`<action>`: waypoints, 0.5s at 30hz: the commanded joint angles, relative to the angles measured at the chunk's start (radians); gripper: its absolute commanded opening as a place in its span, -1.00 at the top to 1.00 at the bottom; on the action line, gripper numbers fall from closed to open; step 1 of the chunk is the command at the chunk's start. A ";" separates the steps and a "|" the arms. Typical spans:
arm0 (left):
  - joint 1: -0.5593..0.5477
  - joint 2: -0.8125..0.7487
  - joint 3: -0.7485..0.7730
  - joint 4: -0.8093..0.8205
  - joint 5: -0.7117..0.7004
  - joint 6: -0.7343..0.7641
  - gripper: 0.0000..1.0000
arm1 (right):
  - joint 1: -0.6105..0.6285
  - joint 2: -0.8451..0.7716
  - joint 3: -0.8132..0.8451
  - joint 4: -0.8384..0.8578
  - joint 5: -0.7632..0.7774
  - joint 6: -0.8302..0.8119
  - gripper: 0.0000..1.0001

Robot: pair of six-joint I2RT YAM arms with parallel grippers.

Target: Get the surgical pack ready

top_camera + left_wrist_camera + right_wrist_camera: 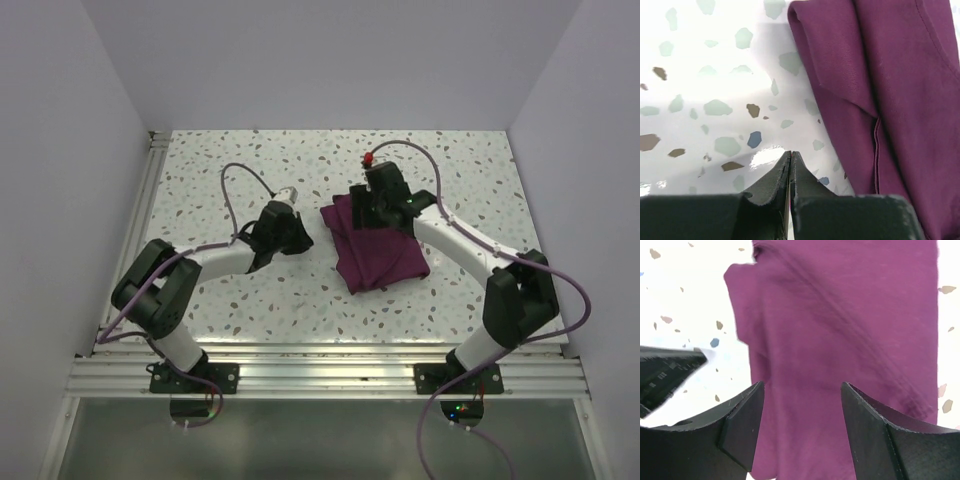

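Observation:
The surgical pack is a plum-maroon cloth folded into a loose rectangle on the speckled table, right of centre. My right gripper hovers over its far end, open; in the right wrist view the pack fills the frame beneath the spread jaws of that gripper, and nothing is held. My left gripper sits just left of the pack's edge, jaws shut on nothing. From the left wrist, that gripper points at bare table, with the folded pack to its right.
The speckled table is bounded by white walls at the back and sides, with a metal rail along the near edge where both arm bases stand. Purple cables loop over each arm.

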 commanded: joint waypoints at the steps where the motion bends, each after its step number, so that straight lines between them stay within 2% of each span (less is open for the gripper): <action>1: 0.055 -0.066 -0.035 0.010 0.039 0.031 0.90 | 0.038 0.043 0.064 -0.050 0.075 -0.057 -0.32; 3: 0.082 -0.037 -0.021 0.009 0.088 0.023 1.00 | 0.064 0.086 0.089 -0.079 0.098 -0.060 -0.32; 7: 0.143 0.026 0.014 0.021 0.245 0.011 1.00 | 0.095 0.139 0.137 -0.107 0.128 -0.077 -0.32; 11: 0.149 -0.035 -0.050 0.092 0.230 -0.003 1.00 | 0.115 0.181 0.161 -0.133 0.161 -0.086 -0.32; 15: 0.148 -0.111 -0.047 0.018 0.143 0.022 1.00 | 0.124 0.204 0.164 -0.133 0.167 -0.092 -0.30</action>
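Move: The purple cloth bundle lies almost under my open right hand: its middle is about 2 cm back, 2 cm to the right and some 11 cm below. Its far-left flap corner is roughly 5 cm ahead and 9 cm left of that hand, about 12 cm down. From my closed left hand, the bundle's middle lies level with it, about 15 cm to the right and 3 cm lower. I lower my right hand about 4.5 cm over the cloth bundle, fingers staying open, while easing it some 2.5 cm left towards the left fold and rolling its left side down by some 13 degrees. My left hand, still shut and clear of the cloth, backs off about 3.5 cm to the left, away from the bundle's left edge. ##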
